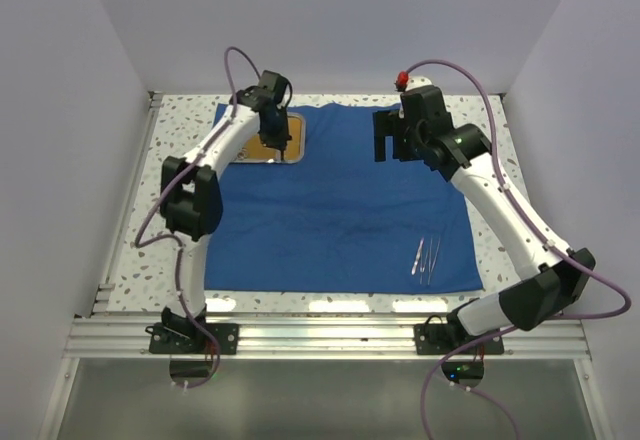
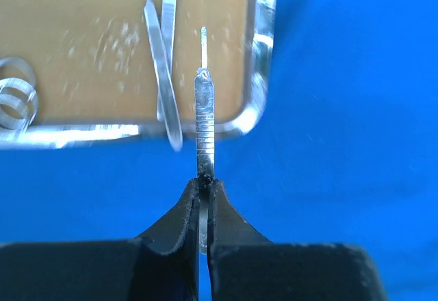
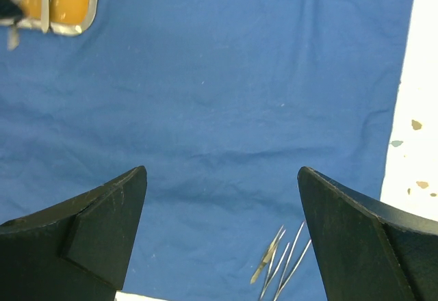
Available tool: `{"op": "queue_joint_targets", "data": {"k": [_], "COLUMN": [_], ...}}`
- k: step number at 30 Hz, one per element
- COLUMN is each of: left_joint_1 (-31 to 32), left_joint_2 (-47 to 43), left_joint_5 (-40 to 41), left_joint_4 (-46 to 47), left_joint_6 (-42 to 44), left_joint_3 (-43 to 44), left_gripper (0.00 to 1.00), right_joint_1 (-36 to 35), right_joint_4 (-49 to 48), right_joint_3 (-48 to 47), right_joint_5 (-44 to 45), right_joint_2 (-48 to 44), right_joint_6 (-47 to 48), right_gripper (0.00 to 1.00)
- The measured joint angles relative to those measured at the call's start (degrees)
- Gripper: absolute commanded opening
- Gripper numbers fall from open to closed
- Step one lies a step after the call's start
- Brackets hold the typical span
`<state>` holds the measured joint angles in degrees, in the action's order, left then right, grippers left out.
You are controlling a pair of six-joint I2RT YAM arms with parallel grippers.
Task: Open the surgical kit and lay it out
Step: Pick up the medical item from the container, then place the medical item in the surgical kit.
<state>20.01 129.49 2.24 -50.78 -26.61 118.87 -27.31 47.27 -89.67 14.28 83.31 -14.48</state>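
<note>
The royal-blue cloth [image 1: 340,195] lies spread flat on the table. On its far left corner sits the steel tray [image 1: 255,148] with an orange-brown base. My left gripper [image 1: 283,143] hangs over the tray's right edge. In the left wrist view it [image 2: 204,183] is shut on the ribbed handle of a scalpel [image 2: 204,123], blade pointing away over the tray rim [image 2: 260,75]. Another scalpel [image 2: 161,61] and ring handles [image 2: 17,99] lie in the tray. My right gripper [image 1: 385,135] [image 3: 220,172] is open and holds nothing, above the cloth [image 3: 205,75]. Thin silver instruments [image 1: 427,257] [image 3: 280,267] lie on the cloth's near right.
White speckled tabletop [image 3: 417,144] shows beyond the cloth's right edge. An aluminium rail [image 1: 320,335] runs along the near edge by the arm bases. White walls close in the left, right and back.
</note>
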Motion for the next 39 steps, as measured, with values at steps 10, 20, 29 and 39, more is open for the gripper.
{"op": "queue_joint_targets", "data": {"k": [10,20,29,39], "left_joint_1": [15.87,29.44,38.16,39.63], "left_joint_2": [-20.61,-15.52,-8.31,-8.52], "left_joint_5": [3.67,5.73,6.80,11.17], "left_joint_4": [9.18,9.35,6.82,-4.61], "left_joint_6": [-10.45,-22.43,-30.93,-33.33], "left_joint_3": [-23.10,-27.82,-27.32,-17.20], "left_gripper": [0.00,0.00,0.16,0.79], "right_joint_1": [0.00,0.00,0.00,0.00], "right_joint_4": [4.68,10.58,16.06,20.81], "right_joint_3": [-0.96,5.90,11.85,8.79], "right_joint_5": [7.50,8.26,7.30,10.27], "right_joint_2": [-4.44,-21.11,-29.73,-32.26], "right_joint_6": [-0.90,-4.13,-5.09,-4.31], "right_gripper": [0.97,0.97,0.99,0.99]}}
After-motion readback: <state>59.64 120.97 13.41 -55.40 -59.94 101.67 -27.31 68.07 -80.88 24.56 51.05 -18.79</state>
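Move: The left hand already holds the scalpel just above and outside the tray's near rim. The bare patch of cloth where it will be laid is about 24 cm back, 20 cm to the right and 8 cm below. The laid-out instruments lie some 17 cm right of that patch and a few centimetres nearer the base; the tray's middle is about 10 cm ahead of the hand and 7 cm left. From the right hand the patch lies about 11 cm back, 7 cm left, 26 cm down. Back towards the base and to the right, the left arm carries the pinched scalpel away from the tray, first rising about 6 cm, then sinking to the cloth left of the laid-out instruments, 27 cm back in all. There its fingers open wide, let go of the scalpel and lift some 4 cm clear. The open, empty right hand draws back and rightwards meanwhile. ##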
